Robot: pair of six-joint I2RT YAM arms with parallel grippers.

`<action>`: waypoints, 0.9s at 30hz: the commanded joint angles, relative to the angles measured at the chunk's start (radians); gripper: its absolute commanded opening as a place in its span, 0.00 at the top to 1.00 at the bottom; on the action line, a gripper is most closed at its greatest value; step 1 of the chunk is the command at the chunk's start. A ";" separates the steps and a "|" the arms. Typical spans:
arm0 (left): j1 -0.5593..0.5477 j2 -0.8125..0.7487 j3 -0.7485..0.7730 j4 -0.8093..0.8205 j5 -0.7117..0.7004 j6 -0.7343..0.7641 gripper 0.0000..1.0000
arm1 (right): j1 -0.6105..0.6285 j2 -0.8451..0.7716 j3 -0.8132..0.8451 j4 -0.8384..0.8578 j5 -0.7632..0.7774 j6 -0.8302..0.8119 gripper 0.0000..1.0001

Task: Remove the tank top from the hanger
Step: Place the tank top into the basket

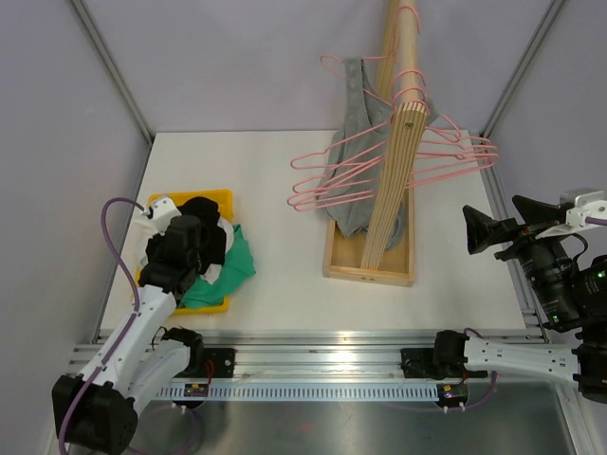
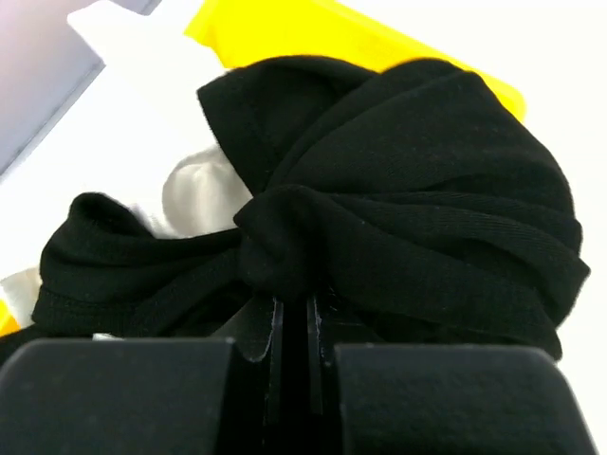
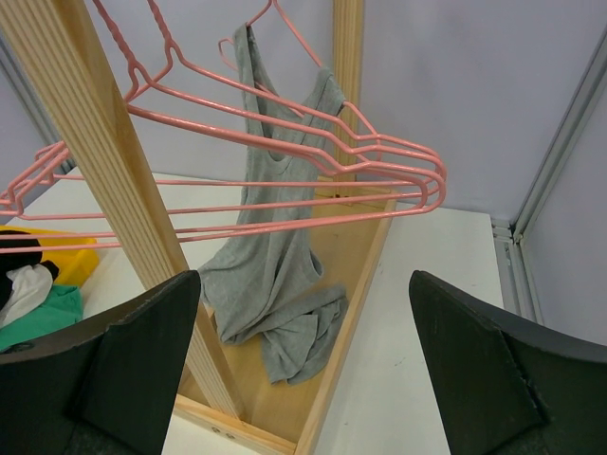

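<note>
A grey tank top (image 3: 270,265) hangs from a pink wire hanger (image 3: 379,142) on the wooden rack, and its lower part lies bunched in the rack's base tray. From above, the tank top (image 1: 347,210) shows behind the rack's sloping post. My right gripper (image 3: 303,275) stands wide open to the right of the rack (image 1: 471,230), facing it from a distance with nothing between its fingers. Over the yellow bin (image 1: 220,196), my left gripper (image 2: 294,308) is shut on a black garment (image 2: 408,171), whose fabric bunches at the fingertips.
Several empty pink hangers (image 1: 446,152) stick out from the wooden post (image 1: 394,161), which stands in a wooden tray (image 1: 370,270). The bin also holds a green cloth (image 1: 237,265) and a white one (image 2: 194,194). Grey walls and metal rails enclose the table.
</note>
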 commanded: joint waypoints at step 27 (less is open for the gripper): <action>0.162 -0.197 0.044 0.023 -0.027 -0.076 0.01 | 0.007 0.030 -0.013 0.062 0.009 -0.030 0.00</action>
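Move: The left hand still grips the bunched black tank top right over the yellow basket, whose middle lies some 4 cm back, 2 cm to the right and 12 cm below. The green tank top spills out of the basket about 9 cm back and 12 cm to the right, roughly 12 cm down. From the idle right hand the basket is about 64 cm to the left, 10 cm ahead and 42 cm below. Down and leftward, with a little forward, the left hand lowers the gripped black tank top about 4 cm towards the pile in the basket, swinging slightly counter-clockwise. Its fingers then open wide to let the cloth go while the hand backs up out of the pile, rising some 5 cm, drawing back a little and tipping the fingertips up. ##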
